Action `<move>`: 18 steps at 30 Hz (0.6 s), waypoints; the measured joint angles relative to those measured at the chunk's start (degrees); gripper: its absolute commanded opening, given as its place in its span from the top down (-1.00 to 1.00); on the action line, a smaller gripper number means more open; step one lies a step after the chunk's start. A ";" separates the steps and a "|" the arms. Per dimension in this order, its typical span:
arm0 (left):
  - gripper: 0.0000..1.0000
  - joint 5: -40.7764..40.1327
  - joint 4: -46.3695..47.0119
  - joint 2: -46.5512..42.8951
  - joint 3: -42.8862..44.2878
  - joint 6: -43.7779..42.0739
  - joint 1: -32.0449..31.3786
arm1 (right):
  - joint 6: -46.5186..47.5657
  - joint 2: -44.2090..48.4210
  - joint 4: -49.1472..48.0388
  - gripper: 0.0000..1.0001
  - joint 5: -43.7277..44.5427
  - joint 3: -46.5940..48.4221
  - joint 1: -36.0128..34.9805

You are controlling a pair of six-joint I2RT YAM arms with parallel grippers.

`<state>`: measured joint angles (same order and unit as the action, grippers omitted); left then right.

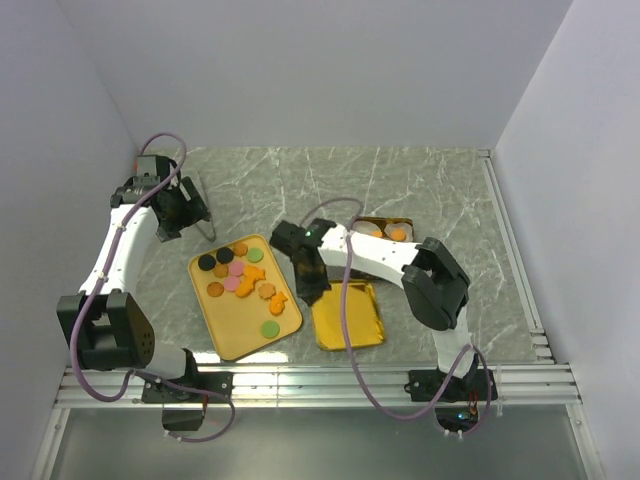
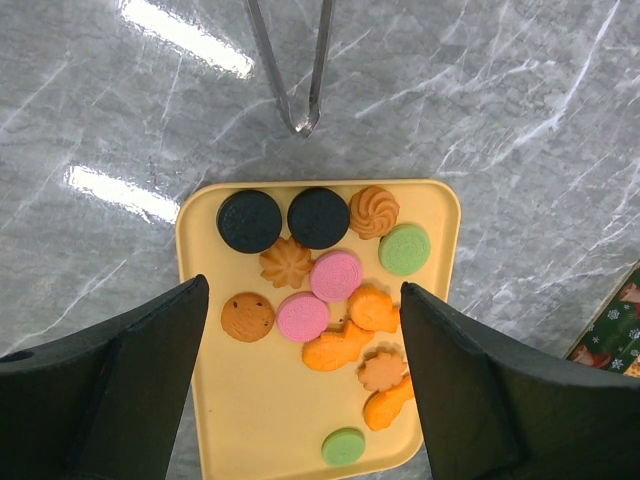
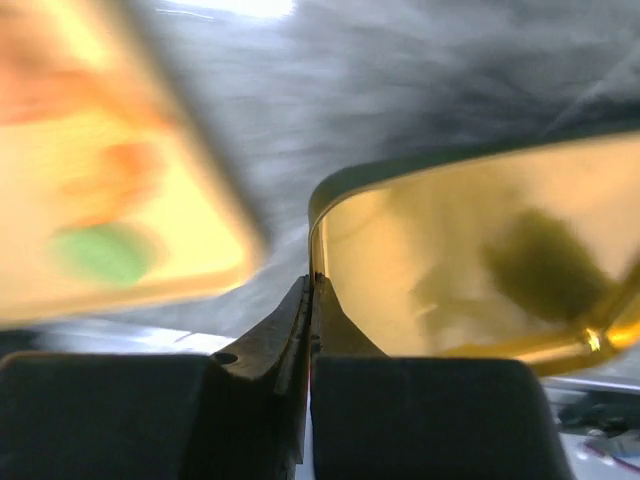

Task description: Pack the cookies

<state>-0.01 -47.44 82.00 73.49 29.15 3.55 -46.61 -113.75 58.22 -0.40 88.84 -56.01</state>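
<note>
The cookies (image 1: 240, 272) lie on a yellow tray (image 1: 240, 332) left of centre: dark, pink, green, tan and orange ones (image 2: 335, 275) bunched at its far end. My left gripper (image 2: 305, 370) hangs open beyond the tray's far-left corner, holding nothing. The tin's gold lid lies inside up just right of the tray. My right gripper (image 3: 315, 285) is shut on the lid's left rim (image 3: 330, 200), one finger inside the wall and one outside. In the top view that gripper (image 1: 312, 290) is at the lid's far-left corner.
Metal tongs (image 2: 295, 70) lie on the marble beyond the tray, near the left arm (image 1: 200, 205). The green patterned tin (image 1: 385, 230) with orange biscuits in it sits behind the right arm. The tin's green patterned side (image 2: 615, 325) shows at the left wrist view's right edge.
</note>
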 measured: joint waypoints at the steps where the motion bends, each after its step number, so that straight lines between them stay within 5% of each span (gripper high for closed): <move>1: -0.66 0.02 0.00 0.00 0.02 0.00 0.00 | 0.11 0.07 0.96 1.00 -0.42 2.82 0.00; 8: -0.66 0.26 -0.42 0.07 2.05 0.02 0.00 | 2.64 3.28 4.22 1.00 -6.23 24.72 0.94; 13: -0.67 4.15 1.09 0.09 3.37 0.61 0.02 | 1.18 17.05 -4.39 1.00 -18.58 15.96 7.19; 18: -0.69 17.77 7.87 0.24 2.16 4.55 0.22 | -3.39 28.13 -22.05 1.00 -30.97 5.14 17.11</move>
<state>17.76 -39.57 82.24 75.66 33.69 3.77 -50.00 -85.62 36.16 -31.38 93.97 -38.89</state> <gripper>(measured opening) 0.838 0.008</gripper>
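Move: The right hand already has the gold lid pinched by its left rim near the far corner, the lid's middle some 8 cm to its right, 4 cm back and slightly lower. From that hand the cookie box lies about 16 cm right, 13 cm ahead and 3 cm lower; the cookie tray is roughly 17 cm left, 1 cm ahead and 5 cm lower. From the open left hand the lid lies about 38 cm right, 20 cm back and 14 cm below. Keeping its closed pinch on the lid's rim, the right hand lifts fast, about 30 cm up, swinging roughly 7 cm left on the way before coming back right and ending nearly 6 cm farther forward, while the wrist rolls some 60 degrees so the fingers swing from straight down to point left and down, still left of the cookie box. The left hand, fingers staying wide open, starts partway through with a small rise and then heads about 5 cm right towards the raised lid, also climbing and reaching forward and tipping its fingers rightward without touching it. ##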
